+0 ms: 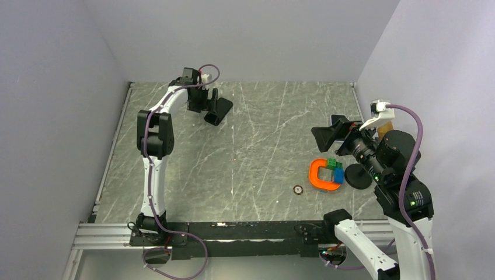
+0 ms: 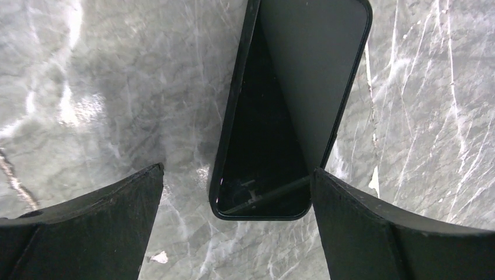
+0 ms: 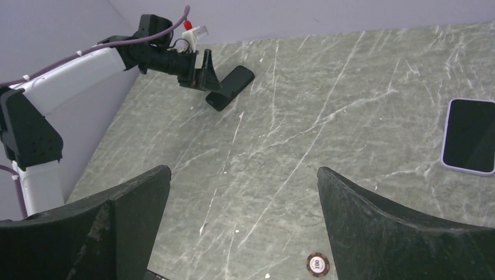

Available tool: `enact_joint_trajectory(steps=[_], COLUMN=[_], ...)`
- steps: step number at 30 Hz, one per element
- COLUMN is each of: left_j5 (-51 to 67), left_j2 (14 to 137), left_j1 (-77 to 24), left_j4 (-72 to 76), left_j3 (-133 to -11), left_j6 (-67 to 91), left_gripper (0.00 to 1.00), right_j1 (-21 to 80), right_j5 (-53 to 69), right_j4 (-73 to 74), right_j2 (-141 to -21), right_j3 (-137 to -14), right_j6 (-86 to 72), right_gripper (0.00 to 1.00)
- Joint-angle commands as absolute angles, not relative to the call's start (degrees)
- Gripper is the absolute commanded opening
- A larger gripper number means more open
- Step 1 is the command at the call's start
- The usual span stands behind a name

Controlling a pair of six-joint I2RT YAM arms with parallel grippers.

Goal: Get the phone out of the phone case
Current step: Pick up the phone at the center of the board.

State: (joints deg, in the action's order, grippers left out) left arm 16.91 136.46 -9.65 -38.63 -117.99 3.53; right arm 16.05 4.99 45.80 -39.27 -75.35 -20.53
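The black phone case (image 2: pixel 280 105) lies flat at the table's far left (image 1: pixel 219 111), and the phone inside it shows in the left wrist view. My left gripper (image 2: pixel 237 169) hangs open over its near end, one finger on each side (image 1: pixel 205 107). The right fingertip (image 2: pixel 327 186) overlaps the case's corner. A flat dark thing with a pale lavender rim lies apart on the right side of the table, mostly hidden under my right gripper in the top view (image 1: pixel 335 119). My right gripper (image 3: pixel 242 175) hovers open above the table with nothing in it (image 1: pixel 330 134).
An orange U-shaped piece (image 1: pixel 322 177) with green and blue bricks (image 1: pixel 335 168) lies near the right arm, beside a black round disc (image 1: pixel 358 177). A poker chip (image 1: pixel 298 189) sits on the marble (image 3: pixel 318 264). Walls close in the left, back and right.
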Motion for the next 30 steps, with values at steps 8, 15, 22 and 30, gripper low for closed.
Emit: enact_joint_trajectory(steps=[8, 15, 22, 30], left_j5=[14.2, 3.4, -2.7, -1.1], left_j2=[139.2, 142.2, 142.7, 138.0], left_j1=[-14.6, -16.2, -18.5, -18.9], left_j4=[-43.1, -48.0, -50.1, -48.7], left_j3=[-120.2, -123.2, -123.9, -115.6], left_j6=[6.8, 8.5, 6.8, 4.9], left_gripper=[0.99, 0.99, 0.91, 0.53], right_j1=[15.8, 15.9, 15.9, 15.9], right_j5=[6.2, 4.5, 4.0, 5.1], right_j4=[41.3, 42.8, 43.1, 42.6], right_j2=[-38.4, -38.6, -38.2, -37.7], right_j3=[-72.8, -73.0, -73.2, -72.9], right_j6=[-23.6, -24.8, -25.0, -26.1], right_gripper=[1.00, 1.00, 1.00, 1.00])
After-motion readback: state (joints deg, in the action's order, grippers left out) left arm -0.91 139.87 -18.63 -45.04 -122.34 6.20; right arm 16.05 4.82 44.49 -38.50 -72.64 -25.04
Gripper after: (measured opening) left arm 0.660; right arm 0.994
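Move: The phone lies flat with its near end just ahead between the left hand's open fingers, slightly towards the right one; its middle is about 6 cm to that hand's right, 2 cm ahead and 4 cm below. Nothing else stands near it. From the high, idle right hand the phone is some 36 cm ahead, 36 cm to the left and 38 cm below. Left hand slides 3 cm right, 2 cm back and down, rolls 15 degrees, closing fingers onto the phone's long edges. ##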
